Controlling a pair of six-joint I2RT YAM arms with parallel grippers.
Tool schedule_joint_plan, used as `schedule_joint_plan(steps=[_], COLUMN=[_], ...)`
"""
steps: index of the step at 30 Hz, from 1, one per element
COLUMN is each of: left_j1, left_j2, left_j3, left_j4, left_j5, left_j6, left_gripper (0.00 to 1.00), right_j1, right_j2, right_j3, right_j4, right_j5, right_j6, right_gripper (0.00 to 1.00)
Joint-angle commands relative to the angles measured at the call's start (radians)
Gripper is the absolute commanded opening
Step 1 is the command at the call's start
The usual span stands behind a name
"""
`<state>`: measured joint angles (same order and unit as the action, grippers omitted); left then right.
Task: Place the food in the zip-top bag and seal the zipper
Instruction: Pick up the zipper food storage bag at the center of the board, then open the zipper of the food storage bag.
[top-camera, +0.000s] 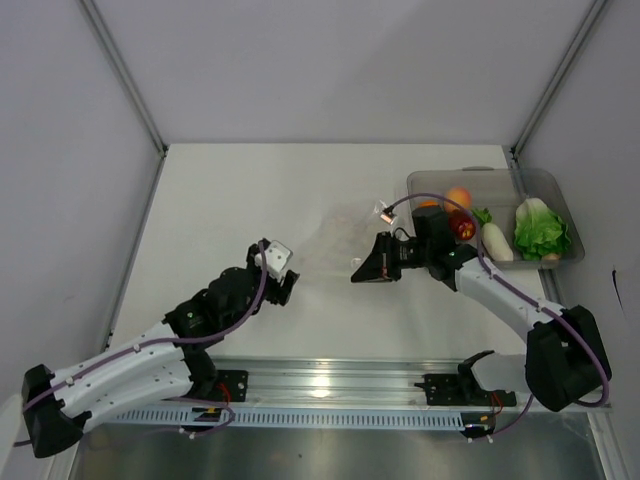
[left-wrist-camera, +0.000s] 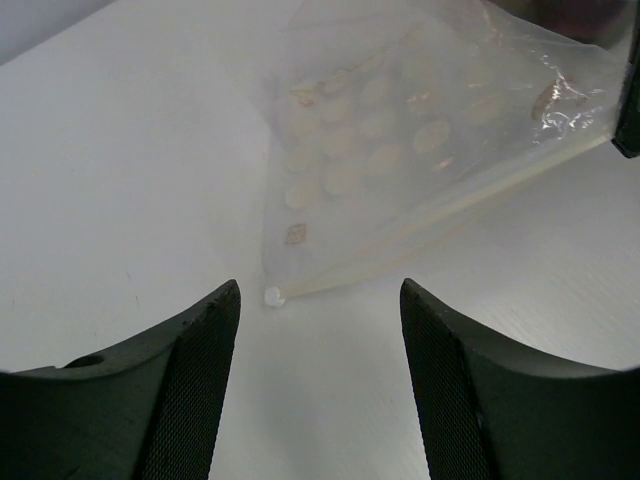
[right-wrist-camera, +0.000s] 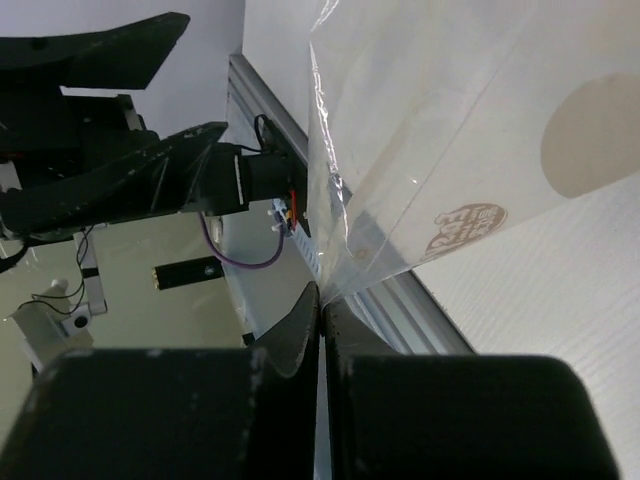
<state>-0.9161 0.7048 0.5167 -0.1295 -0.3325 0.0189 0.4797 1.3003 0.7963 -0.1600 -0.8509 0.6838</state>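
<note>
The clear zip-top bag (top-camera: 338, 240) hangs above the white table between the arms. It shows pale round spots in the left wrist view (left-wrist-camera: 400, 150). Its zipper (left-wrist-camera: 440, 210) runs along the near edge and ends in a small white nub (left-wrist-camera: 272, 296). My right gripper (top-camera: 358, 274) is shut on an edge of the bag (right-wrist-camera: 450, 130), lifting the film at the fingertips (right-wrist-camera: 322, 298). My left gripper (top-camera: 289, 287) stands open just short of the bag's near corner (left-wrist-camera: 320, 300), holding nothing. The food sits in the tray: an orange (top-camera: 458, 197), a dark red fruit (top-camera: 464, 228), a radish (top-camera: 496, 241) and a cabbage (top-camera: 541, 230).
A rigid clear tray (top-camera: 470, 177) stands at the back right with the food in it. Grey walls close off the table at the back and sides. A metal rail (top-camera: 330, 385) runs along the near edge. The left arm (right-wrist-camera: 120, 180) shows in the right wrist view.
</note>
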Motion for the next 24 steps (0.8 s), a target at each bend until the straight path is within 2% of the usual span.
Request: schedule_joint_plan(steps=[1,3,9,24], left_j1=[-0.064,-0.125,-0.170,-0.237], left_j2=[0.022,0.044,0.128,0.260], left_j3=[-0.024,-0.038,-0.064,-0.116], left_j4=[0.189,0.252,0.358,0.475], left_j5=[-0.005,-0.086,-0.143,-0.166], left_j6=[0.088,0.104,0.133,0.157], left_gripper=[0.67,0.68,0.68,0.67], right_j1=[-0.030,-0.035,-0.036,-0.052], right_j2=[-0.047,-0.055,-0.079,-0.088], right_j3=[-0.008,-0.015,-0.029,-0.032], right_j4=[-0.019,-0.013,0.027,0.065], right_j5=[-0.079,-0.085,-0.111,-0.148], right_j6=[0.011,0.020,0.063,0.100], right_gripper=[0.00,0.00,0.00,0.00])
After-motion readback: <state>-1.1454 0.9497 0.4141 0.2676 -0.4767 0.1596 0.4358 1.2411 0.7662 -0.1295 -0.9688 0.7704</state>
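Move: The zipper bag hangs from my right fingers, its middle about 10 cm ahead of my open left hand, 10 cm to its right and 8 cm lower. The mouth corner pinched in my right hand is some 14 cm to the left hand's right and 2 cm ahead; the free corner is about 4 cm ahead, 2 cm right and 8 cm below. From my right hand, the bag's middle is 8 cm ahead, 4 cm left and 7 cm down; the orange is 15 cm ahead, 18 cm right and 8 cm down. I swing my open left hand about 6 cm to the right, along the near side of the bag's mouth towards my right hand, sinking some 3 cm on the way, tipping the fingertips up and turning slightly clockwise. My right hand keeps its corner pinched and lifts it another 2 cm while easing back 1 cm. ##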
